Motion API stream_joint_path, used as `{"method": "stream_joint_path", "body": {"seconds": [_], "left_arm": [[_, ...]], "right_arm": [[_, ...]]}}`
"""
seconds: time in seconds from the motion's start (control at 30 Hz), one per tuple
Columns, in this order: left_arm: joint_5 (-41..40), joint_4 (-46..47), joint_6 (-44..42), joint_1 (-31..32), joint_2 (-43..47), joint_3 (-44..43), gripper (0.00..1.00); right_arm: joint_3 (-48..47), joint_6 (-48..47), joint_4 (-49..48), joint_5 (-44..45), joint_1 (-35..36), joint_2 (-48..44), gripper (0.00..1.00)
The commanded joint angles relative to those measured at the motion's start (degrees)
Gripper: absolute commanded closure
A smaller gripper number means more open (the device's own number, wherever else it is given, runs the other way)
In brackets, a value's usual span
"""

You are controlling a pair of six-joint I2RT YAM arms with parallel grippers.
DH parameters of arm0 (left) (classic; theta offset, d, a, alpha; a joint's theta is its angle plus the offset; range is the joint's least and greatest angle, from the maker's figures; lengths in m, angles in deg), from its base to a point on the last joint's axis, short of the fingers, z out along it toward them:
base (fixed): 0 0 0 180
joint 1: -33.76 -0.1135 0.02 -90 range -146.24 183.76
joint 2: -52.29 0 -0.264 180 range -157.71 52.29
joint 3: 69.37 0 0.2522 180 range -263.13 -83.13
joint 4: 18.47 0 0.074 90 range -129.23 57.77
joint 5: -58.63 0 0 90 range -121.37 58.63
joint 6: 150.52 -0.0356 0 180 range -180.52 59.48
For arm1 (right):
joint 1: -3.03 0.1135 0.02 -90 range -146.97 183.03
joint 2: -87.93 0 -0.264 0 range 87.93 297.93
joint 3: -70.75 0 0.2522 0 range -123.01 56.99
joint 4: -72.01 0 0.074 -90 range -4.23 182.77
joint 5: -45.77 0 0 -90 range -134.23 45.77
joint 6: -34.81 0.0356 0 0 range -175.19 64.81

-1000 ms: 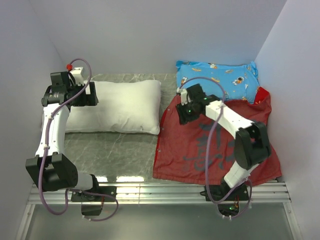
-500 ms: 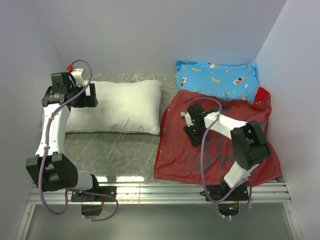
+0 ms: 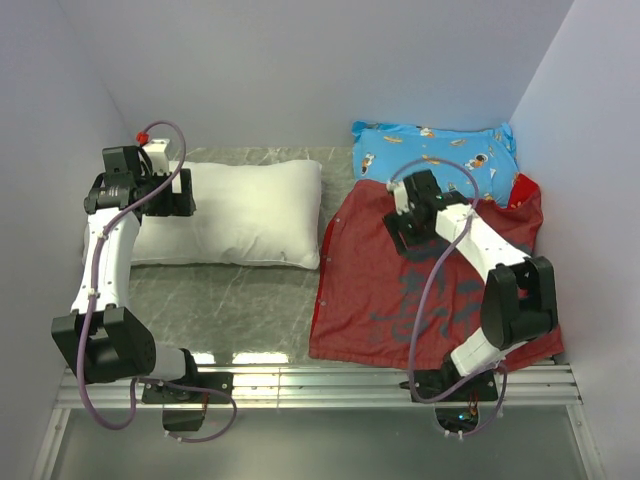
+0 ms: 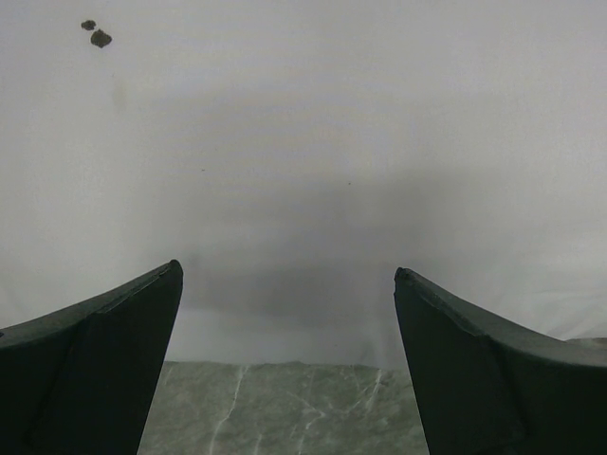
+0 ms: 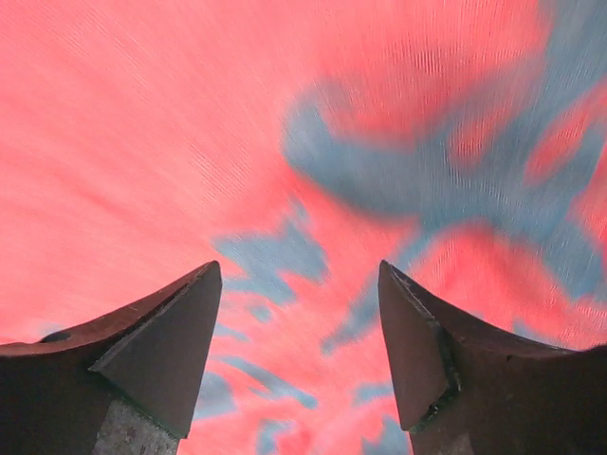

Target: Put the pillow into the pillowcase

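The plump white pillow (image 3: 250, 212) lies at the back left of the marble table. My left gripper (image 3: 186, 190) is at its left end, open; in the left wrist view the pillow (image 4: 303, 142) fills the space just beyond my open left gripper (image 4: 287, 275), untouched. The red pillowcase (image 3: 370, 290) lies spread flat on the right, its dull red face with grey markings up. My right gripper (image 3: 404, 236) hovers over its back part, open. In the right wrist view only the red fabric (image 5: 190, 114) shows under the right gripper (image 5: 300, 267), and nothing is between the fingers.
A blue cartoon-print pillow (image 3: 435, 155) lies at the back right, its front edge under the pillowcase. Walls close the table in at the left, back and right. A metal rail (image 3: 320, 385) runs along the near edge by the arm bases.
My right gripper dipped forward onto the middle of the pillowcase, then swung back and right over its back part, its jaws wider now. The left arm has not moved.
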Motion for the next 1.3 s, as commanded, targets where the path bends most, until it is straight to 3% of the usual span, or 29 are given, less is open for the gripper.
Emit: {"method": "stream_joint_path", "body": {"seconds": [0.0, 0.2, 0.3, 0.47, 0.67, 1.27], "left_arm": [[0.67, 0.78, 1.0, 0.11, 0.83, -0.99, 0.01], [-1.52, -1.51, 2.94, 0.02, -1.28, -3.36, 0.01], [-2.58, -2.3, 3.21, 0.02, -1.37, -3.89, 0.01], [-3.55, -2.56, 3.65, 0.02, -1.02, -2.93, 0.01], [-4.95, -2.48, 4.26, 0.11, -0.41, -2.49, 0.01], [-6.18, -1.07, 4.17, 0.11, 2.23, 1.82, 0.01]], "right_arm": [[-8.21, 10.86, -2.87, -3.07, 6.13, -1.19, 0.28], [-17.61, 23.26, -4.28, -5.06, 11.24, 7.5, 0.33], [-17.11, 30.11, -7.17, -5.59, 13.61, 8.92, 0.35], [-18.5, 34.15, -9.47, 1.18, 19.76, 11.29, 0.42], [-21.41, 37.59, -7.62, 1.71, 21.17, 18.41, 0.54], [-22.37, 40.49, -9.55, 0.12, 23.02, 24.57, 0.54]]}}
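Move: The pillowcase's left edge, where the snaps are, lies about 21 cm to the right hand's left, some 4 cm ahead and 7 cm below it. Just beyond that edge is the white pillow, its middle about 46 cm left of the right hand and 8 cm ahead; the blue pillow lies roughly 23 cm ahead and 4 cm right. From the left hand the same edge is about 35 cm to the right, 1 cm nearer the base and 21 cm down. No new touch can be made out as the right hand sweeps some 20 cm left over the pillowcase to its snap edge beside the white pillow. It first arcs up and a little forward, then sinks about 10 cm from the top of that arc to hover low at the edge. The fingers narrow from three-quarters open to just under half, and the wrist rolls its left side up and turns clockwise, each about 15 degrees. ##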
